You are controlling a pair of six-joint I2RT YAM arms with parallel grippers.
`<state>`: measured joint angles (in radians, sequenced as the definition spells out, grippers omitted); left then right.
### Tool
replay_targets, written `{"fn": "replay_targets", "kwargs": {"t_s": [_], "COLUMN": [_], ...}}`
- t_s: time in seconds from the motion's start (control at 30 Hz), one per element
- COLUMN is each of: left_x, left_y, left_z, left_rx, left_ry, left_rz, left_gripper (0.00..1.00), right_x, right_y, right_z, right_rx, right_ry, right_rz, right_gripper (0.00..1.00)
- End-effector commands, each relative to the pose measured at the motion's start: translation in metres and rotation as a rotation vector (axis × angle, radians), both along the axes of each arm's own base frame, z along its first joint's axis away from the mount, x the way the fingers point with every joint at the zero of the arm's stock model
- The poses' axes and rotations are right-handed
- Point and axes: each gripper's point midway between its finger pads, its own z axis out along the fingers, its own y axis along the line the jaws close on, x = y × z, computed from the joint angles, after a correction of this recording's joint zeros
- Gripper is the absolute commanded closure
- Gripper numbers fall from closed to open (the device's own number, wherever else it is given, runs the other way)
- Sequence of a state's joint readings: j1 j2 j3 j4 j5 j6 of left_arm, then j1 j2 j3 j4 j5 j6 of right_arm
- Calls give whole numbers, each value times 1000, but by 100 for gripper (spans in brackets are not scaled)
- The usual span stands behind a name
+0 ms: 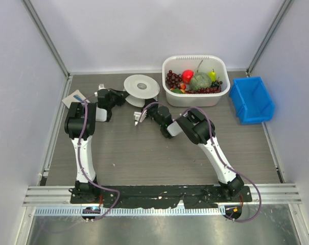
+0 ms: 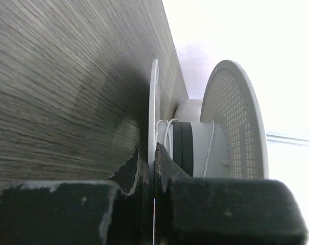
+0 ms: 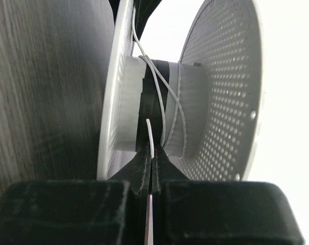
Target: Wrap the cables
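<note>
A white perforated spool (image 1: 141,86) lies at the back of the table, tilted. My left gripper (image 1: 124,97) is shut on the rim of its thin lower flange (image 2: 154,112), which runs between the fingers of the left gripper (image 2: 154,153). The cable (image 3: 150,133), a very thin white cord, crosses the spool's black-taped hub (image 3: 157,97) in a few loose turns. Its free end sticks up from my right gripper (image 3: 153,152), which is shut on it just below the hub. In the top view the right gripper (image 1: 139,118) sits close in front of the spool. More cable turns (image 2: 167,133) show on the hub.
A white tub (image 1: 170,94) of toy fruit stands at the back right, with a blue bin (image 1: 251,99) beside it. A small white card (image 1: 75,98) lies at the far left near the left arm. Grey walls close in both sides.
</note>
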<state>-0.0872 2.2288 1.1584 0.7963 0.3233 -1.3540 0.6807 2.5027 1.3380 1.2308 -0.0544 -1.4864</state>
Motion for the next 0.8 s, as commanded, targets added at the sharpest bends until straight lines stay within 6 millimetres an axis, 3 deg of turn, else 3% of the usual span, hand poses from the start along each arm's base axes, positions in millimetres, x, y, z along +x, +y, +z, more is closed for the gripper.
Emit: {"fn": "replay_targets", "kwargs": {"t_s": [0.0,0.13,0.3,0.47,0.53,0.63,0.77], "left_x": [3,2,3,3,0,-6,-18], "left_y": [-3,-2,0,2,4,8,17], "left_z": [-16,-28,-35,-38,-40,-38,-34], "left_rx": [32,49,62,59,63,74,97], "left_ry": [21,65,96,123,140,170,212], "left_rz": [10,18,19,32,44,60,86], "left_gripper": [96,94,77,71,64,46,39], "right_x": [7,10,13,15,15,15,13], "right_y": [7,5,1,-2,-2,-1,0], "right_z": [23,16,12,11,11,11,9], "right_rx": [28,19,7,-2,-4,-7,-18], "right_ry": [-124,-124,-126,-126,-126,-133,-136], "right_rz": [27,28,26,22,23,30,42], "right_gripper": [99,99,99,99,99,98,97]}}
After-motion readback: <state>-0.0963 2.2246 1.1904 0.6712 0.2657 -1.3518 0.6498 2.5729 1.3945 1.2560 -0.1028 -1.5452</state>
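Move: The left hand pinches the near-left rim of the spool's lower flange, the spool's middle lying about 3 cm ahead, 7 cm right and 3 cm above. The white basket is some 34 cm to its right and 6 cm farther out; the paper lies about 24 cm left, level with it. From the right hand, already holding the cable end, the spool's middle is roughly 5 cm ahead and 5 cm left, at its height. Left hand sinks some 3 cm, lets go of the spool's flange and rises slightly; right keeps pinching the cable. ##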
